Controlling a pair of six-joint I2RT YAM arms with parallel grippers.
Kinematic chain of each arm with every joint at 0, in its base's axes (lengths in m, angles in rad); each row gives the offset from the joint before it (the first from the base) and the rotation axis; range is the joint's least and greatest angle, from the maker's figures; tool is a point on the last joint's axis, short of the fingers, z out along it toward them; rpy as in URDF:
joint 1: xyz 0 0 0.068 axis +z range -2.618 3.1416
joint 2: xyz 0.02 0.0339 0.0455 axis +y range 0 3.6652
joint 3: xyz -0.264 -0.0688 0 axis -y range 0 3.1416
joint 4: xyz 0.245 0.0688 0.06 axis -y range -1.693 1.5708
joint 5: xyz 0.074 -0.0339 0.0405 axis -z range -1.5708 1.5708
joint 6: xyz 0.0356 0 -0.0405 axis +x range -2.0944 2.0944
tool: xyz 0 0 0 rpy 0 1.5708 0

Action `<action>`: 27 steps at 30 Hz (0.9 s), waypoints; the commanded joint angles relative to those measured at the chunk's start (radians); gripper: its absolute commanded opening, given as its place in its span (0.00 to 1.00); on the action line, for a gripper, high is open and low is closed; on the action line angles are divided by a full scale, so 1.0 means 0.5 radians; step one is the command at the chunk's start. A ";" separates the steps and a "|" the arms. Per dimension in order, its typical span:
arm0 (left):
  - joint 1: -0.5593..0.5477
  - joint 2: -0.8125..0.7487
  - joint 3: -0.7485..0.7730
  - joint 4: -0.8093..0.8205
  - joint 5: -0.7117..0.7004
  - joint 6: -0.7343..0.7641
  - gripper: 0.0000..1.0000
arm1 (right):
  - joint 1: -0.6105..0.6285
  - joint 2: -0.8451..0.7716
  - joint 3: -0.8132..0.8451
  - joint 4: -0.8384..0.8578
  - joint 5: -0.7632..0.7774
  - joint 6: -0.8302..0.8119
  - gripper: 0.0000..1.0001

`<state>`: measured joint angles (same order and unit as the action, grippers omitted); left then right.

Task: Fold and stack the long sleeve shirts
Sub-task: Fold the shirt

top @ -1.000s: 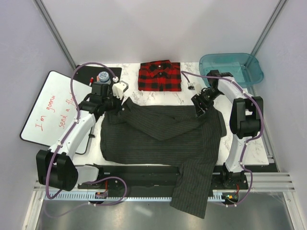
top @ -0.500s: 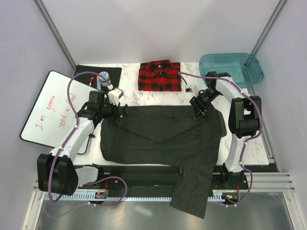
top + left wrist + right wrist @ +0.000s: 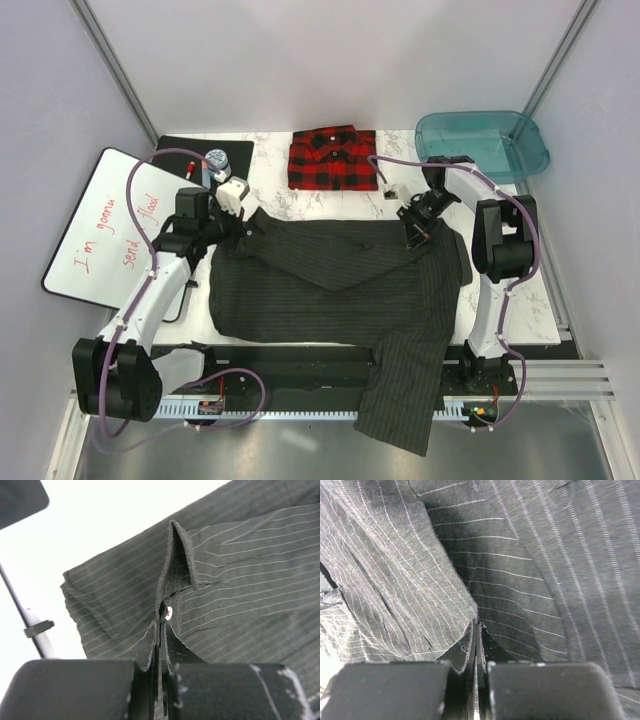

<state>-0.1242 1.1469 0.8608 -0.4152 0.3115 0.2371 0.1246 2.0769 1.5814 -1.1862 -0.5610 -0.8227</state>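
Observation:
The dark pinstriped long sleeve shirt (image 3: 330,290) lies spread across the table, with one sleeve (image 3: 405,390) hanging over the near edge. My left gripper (image 3: 245,222) is shut on a raised fold of its upper left edge (image 3: 177,555), next to a white button (image 3: 169,613). My right gripper (image 3: 412,232) is shut on the shirt's upper right edge, the cloth pinched at its fingertips (image 3: 470,635). The red-and-black plaid shirt (image 3: 333,158) lies folded at the back centre, apart from both grippers.
A teal plastic tub (image 3: 470,116) stands at the back right. A whiteboard with red writing (image 3: 105,225) leans at the left. A black mat (image 3: 180,150) at the back left carries a small bottle (image 3: 216,160).
The right gripper has shut on the pinstriped shirt's upper right edge. The left arm has barely moved with its hold, and the shirt's top edge lies much as before.

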 commanded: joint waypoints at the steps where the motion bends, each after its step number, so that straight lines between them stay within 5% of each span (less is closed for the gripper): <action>1: 0.082 0.019 -0.071 0.207 -0.098 0.020 0.02 | -0.025 -0.110 0.153 -0.014 -0.071 -0.002 0.00; 11: 0.316 0.087 -0.123 0.312 0.079 0.063 0.02 | -0.053 -0.034 0.230 -0.137 -0.157 -0.146 0.00; 19: 0.319 0.335 -0.117 0.192 0.043 0.038 0.02 | -0.044 0.147 0.322 0.013 0.020 0.114 0.00; 24: 0.319 0.488 -0.111 0.201 -0.058 0.020 0.02 | -0.028 0.199 0.335 0.041 0.119 0.151 0.24; 27: 0.319 0.565 -0.080 0.205 -0.092 0.020 0.02 | -0.013 0.190 0.310 0.081 0.168 0.182 0.22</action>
<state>0.0288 1.3857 0.7986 -0.3267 0.3115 0.2481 0.1078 2.1754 1.7138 -1.1774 -0.5171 -0.7570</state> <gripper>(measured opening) 0.025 0.235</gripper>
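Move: The left gripper already pinches the buttoned cuff. Its laying spot, on the shirt's far-left part, is about 5 cm left, 1 cm ahead and 11 cm below. The plaid shirt lies some 24 cm ahead, 15 cm to the right, and the jar 22 cm ahead, 11 cm to the left. The right gripper, shut on the fold, has its spot about 3 cm straight ahead and 1 cm down; the blue tray sits roughly 26 cm ahead, 19 cm right. Keep the left gripper shut on the cuff and carry it about 5 cm left, then lower it some 8 cm towards the shirt's far-left part, tipping the fingers further down. With the right, draw the fold edge forward in two short pulls towards the shirt's far edge, rising slightly then dipping, and part the fingers about a quarter at the end. ##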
